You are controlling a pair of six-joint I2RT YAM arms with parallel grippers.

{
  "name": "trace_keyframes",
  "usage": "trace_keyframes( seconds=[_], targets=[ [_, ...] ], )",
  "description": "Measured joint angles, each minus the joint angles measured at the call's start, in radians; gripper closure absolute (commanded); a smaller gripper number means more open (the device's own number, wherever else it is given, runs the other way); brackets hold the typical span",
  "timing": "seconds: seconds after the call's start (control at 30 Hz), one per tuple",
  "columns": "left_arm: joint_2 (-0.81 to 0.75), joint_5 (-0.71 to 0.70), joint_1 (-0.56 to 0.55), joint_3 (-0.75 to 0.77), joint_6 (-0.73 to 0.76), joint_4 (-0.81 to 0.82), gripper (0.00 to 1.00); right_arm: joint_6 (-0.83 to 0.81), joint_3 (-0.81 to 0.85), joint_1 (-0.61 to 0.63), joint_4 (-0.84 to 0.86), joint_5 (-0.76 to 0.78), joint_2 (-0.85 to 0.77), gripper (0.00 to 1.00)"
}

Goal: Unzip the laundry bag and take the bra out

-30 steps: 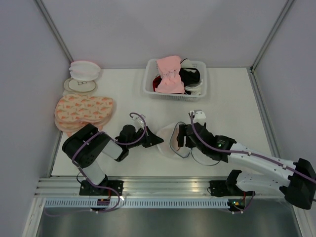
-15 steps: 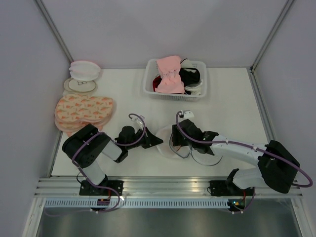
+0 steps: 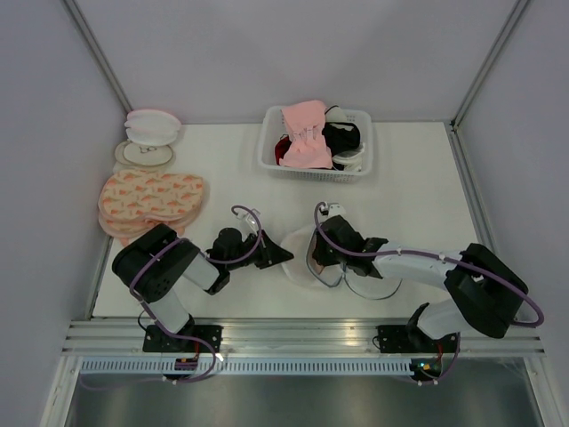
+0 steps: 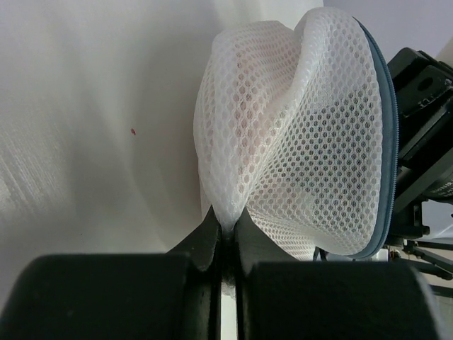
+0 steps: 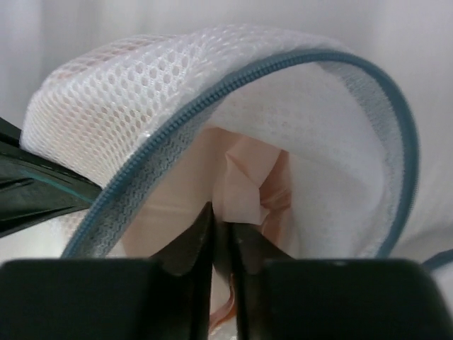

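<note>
The laundry bag [image 3: 298,258], a white mesh dome with a blue-grey zipper rim, lies unzipped at the table's near middle. My left gripper [image 3: 283,256] is shut on a fold of its mesh [image 4: 297,142] from the left, fingertips [image 4: 226,219] pinching the fabric. The right wrist view looks into the bag's open mouth [image 5: 106,92], where the beige bra [image 5: 248,177] lies. My right gripper [image 5: 223,216] reaches inside with its jaws shut on a fold of the bra. From above, the right gripper [image 3: 317,253] sits at the bag's right opening.
A white basket [image 3: 268,151] at the back holds a pink garment [image 3: 307,133] and a black garment [image 3: 342,138]. Flat pink-orange patterned bags [image 3: 151,200] and white-and-pink discs [image 3: 149,129] lie at the left. Grey walls close both sides.
My right gripper has moved left into the open bag and its jaws have closed on the bra. The left gripper has kept its pinch on the mesh.
</note>
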Motion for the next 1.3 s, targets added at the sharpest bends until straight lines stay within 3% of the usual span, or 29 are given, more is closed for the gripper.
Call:
trace_keyframes(
  seconds=[0.03, 0.07, 0.27, 0.77, 0.8, 0.83, 0.93, 1.1, 1.3],
  targets=[
    [0.0, 0.003, 0.001, -0.002, -0.001, 0.0, 0.98, 0.002, -0.001, 0.0, 0.013, -0.016, 0.008, 0.97],
    [0.0, 0.003, 0.001, -0.004, -0.001, -0.001, 0.98, 0.002, -0.001, 0.0, 0.02, -0.029, 0.012, 1.0],
    [0.001, 0.004, 0.003, -0.01, -0.002, 0.003, 0.98, 0.007, -0.005, -0.001, -0.011, -0.042, -0.058, 1.0],
    [0.014, 0.106, -0.021, 0.035, -0.058, 0.222, 0.98, 0.026, 0.037, 0.018, -0.449, 0.1, -0.717, 0.99],
    [0.021, 0.101, -0.019, 0.033, -0.057, 0.212, 0.93, 0.024, 0.042, 0.017, -0.473, 0.116, -0.756, 1.0],
    [0.032, 0.096, -0.012, 0.026, -0.058, 0.201, 0.78, 0.024, 0.05, 0.013, -0.496, 0.131, -0.792, 1.0],
    [0.06, 0.084, 0.003, 0.011, -0.062, 0.168, 0.59, 0.024, 0.077, 0.006, -0.526, 0.16, -0.821, 1.0],
    [0.066, 0.082, 0.005, 0.008, -0.066, 0.162, 0.5, 0.024, 0.078, 0.004, -0.555, 0.172, -0.783, 1.0],
    [0.066, 0.081, 0.006, 0.005, -0.066, 0.138, 0.48, 0.016, 0.077, 0.003, -0.546, 0.17, -0.861, 1.0]
  ],
)
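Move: The bra lies inside the open laundry bag, its pink cloth right between the right hand's half-open fingers and about 1 cm below them. The bag's middle is some 2 cm left of that hand and 2 cm ahead; its unzipped lid lies about 13 cm right and 5 cm back. From the left hand, already pinching the bag's left end, the bra is about 7 cm right and 2 cm back. Right fingers pinch the bra and lift about 18 cm, swinging rightward, while the left releases the bag. ##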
